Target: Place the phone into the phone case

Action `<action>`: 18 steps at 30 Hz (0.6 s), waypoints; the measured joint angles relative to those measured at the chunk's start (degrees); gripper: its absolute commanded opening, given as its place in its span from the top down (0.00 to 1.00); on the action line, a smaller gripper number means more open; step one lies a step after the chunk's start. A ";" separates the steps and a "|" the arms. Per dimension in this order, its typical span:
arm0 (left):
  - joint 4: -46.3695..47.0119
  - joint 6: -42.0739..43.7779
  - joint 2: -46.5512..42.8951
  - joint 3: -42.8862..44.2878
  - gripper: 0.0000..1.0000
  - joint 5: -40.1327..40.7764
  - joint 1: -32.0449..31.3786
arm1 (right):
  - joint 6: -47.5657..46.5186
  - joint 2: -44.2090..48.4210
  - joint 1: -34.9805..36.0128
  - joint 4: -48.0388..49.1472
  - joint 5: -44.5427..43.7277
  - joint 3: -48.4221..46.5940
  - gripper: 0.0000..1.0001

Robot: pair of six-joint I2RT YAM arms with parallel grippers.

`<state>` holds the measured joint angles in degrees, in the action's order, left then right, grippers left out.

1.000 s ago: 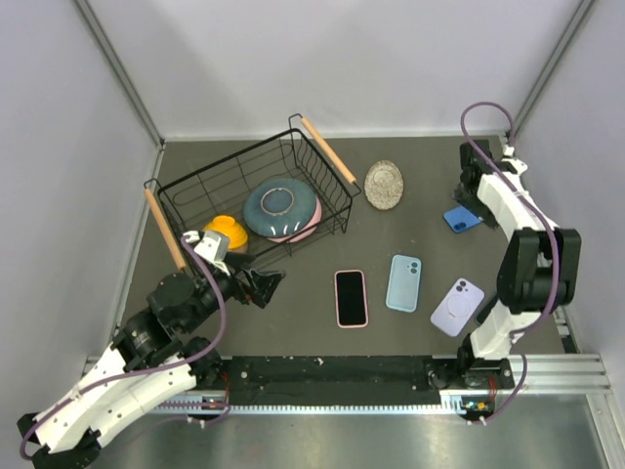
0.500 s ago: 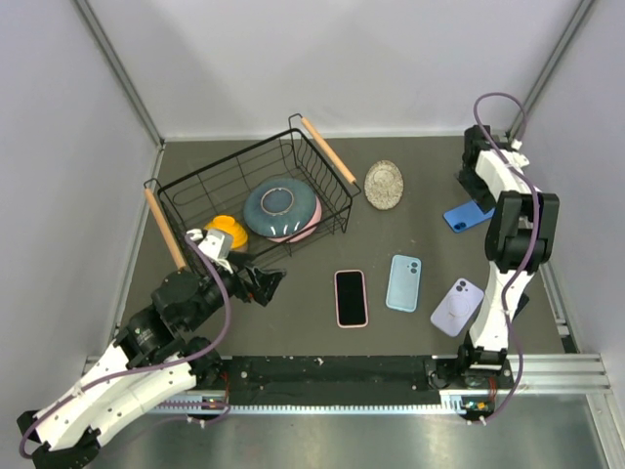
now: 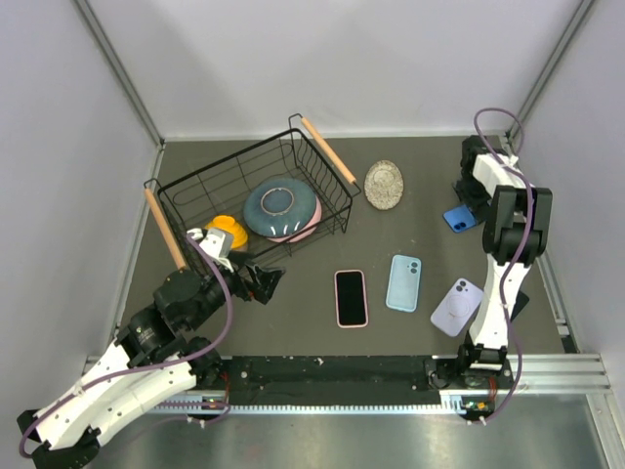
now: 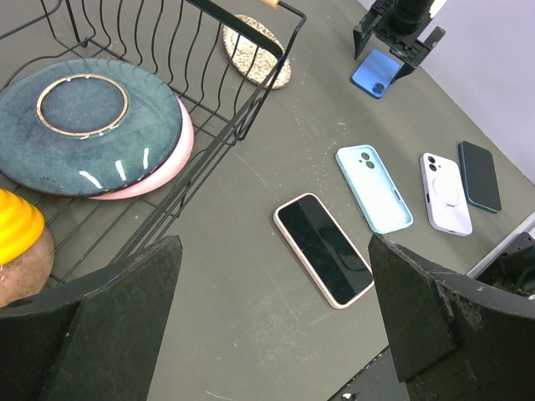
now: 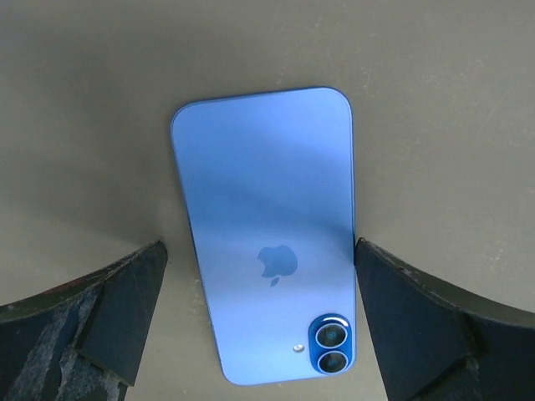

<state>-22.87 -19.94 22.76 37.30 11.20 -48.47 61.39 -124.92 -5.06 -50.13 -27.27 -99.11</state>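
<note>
A blue phone (image 3: pixel 457 220) lies back up on the mat at the far right. In the right wrist view the blue phone (image 5: pixel 267 225) sits between my right gripper's (image 5: pixel 257 251) open fingers, the right finger close to its edge, the left a little apart. A light blue phone case (image 3: pixel 403 282) lies mid-table, with a lilac case (image 3: pixel 457 306) to its right and a pink-cased phone (image 3: pixel 351 297), screen up, to its left. My left gripper (image 3: pixel 256 283) is open and empty beside the basket; the left wrist view (image 4: pixel 272 284) looks across the basket and the phones.
A black wire basket (image 3: pixel 195 200) with wooden handles holds a teal plate (image 3: pixel 281 206) on a pink one and a yellow object (image 3: pixel 228 231). A speckled coaster (image 3: pixel 384 184) lies behind the phones. A dark phone (image 4: pixel 480 175) lies right of the lilac case. Walls close in on both sides.
My right arm folded in closer to the far right corner and its gripper settled over the blue phone, which stayed in place. My left gripper stayed still.
</note>
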 measured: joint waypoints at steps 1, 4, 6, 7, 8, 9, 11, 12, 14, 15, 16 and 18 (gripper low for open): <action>-0.02 0.00 0.00 0.00 0.01 0.02 0.00 | 0.37 -0.44 0.00 -0.09 0.07 -0.02 0.06; -0.20 0.00 0.00 0.00 0.01 0.04 0.00 | 0.35 -0.66 -0.15 -0.02 0.76 -0.46 0.09; -0.33 0.00 0.00 0.00 0.01 0.11 0.00 | 0.26 -0.87 -0.33 -0.02 1.11 -0.76 0.11; -0.33 0.00 0.00 0.00 0.01 0.20 0.00 | 0.20 -0.90 -0.42 0.02 1.40 -0.79 0.12; -0.33 0.00 0.00 0.00 0.01 0.24 0.00 | 0.17 -0.94 -0.48 0.04 1.53 -0.79 0.13; -0.33 -0.02 0.00 0.00 0.01 0.24 0.00 | 0.15 -0.94 -0.48 0.04 1.66 -0.79 0.14; -0.33 -0.02 0.00 0.00 0.01 0.22 0.00 | 0.15 -0.94 -0.55 0.09 1.88 -0.79 0.18; -0.33 -0.02 -0.02 0.00 0.01 0.22 0.00 | 0.13 -0.94 -0.61 0.11 2.03 -0.79 0.19; -0.35 -0.04 -0.04 0.00 0.01 0.22 0.00 | 0.13 -0.94 -0.74 0.31 2.58 -0.74 0.24; -0.35 -0.04 -0.11 0.00 0.01 0.22 0.00 | 0.13 -0.94 -0.76 0.46 2.80 -0.74 0.25; -0.39 -0.07 -0.15 0.00 0.01 0.22 0.00 | -0.02 -0.94 -0.81 0.48 2.99 -0.72 0.26; -0.50 -0.07 -0.44 0.00 0.01 0.20 0.00 | -0.39 -0.94 -0.83 0.79 3.32 -0.72 0.29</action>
<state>-23.38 -20.01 22.33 37.30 11.40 -48.47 60.99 -125.86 -5.89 -49.34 -23.94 -99.83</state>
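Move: The blue phone lies flat between my right hand's open fingers, its middle almost straight under the hand point and about 1 cm lower. Counted from that hand, the light blue case is about 18 cm back and 18 cm left, the lilac phone about 25 cm back and 3 cm left, and the woven coaster some 8 cm forward and 23 cm left. From my left hand, the blue phone is roughly 27 cm ahead, 55 cm right and 24 cm down. With my right hand already down around the blue phone, I close my fingers by about a fifth of their full opening, the rear one pushing on the long edge until the front one meets the opposite side. Meanwhile the hand creeps only some 0.5 cm forward and sinks about 0.5 cm. ##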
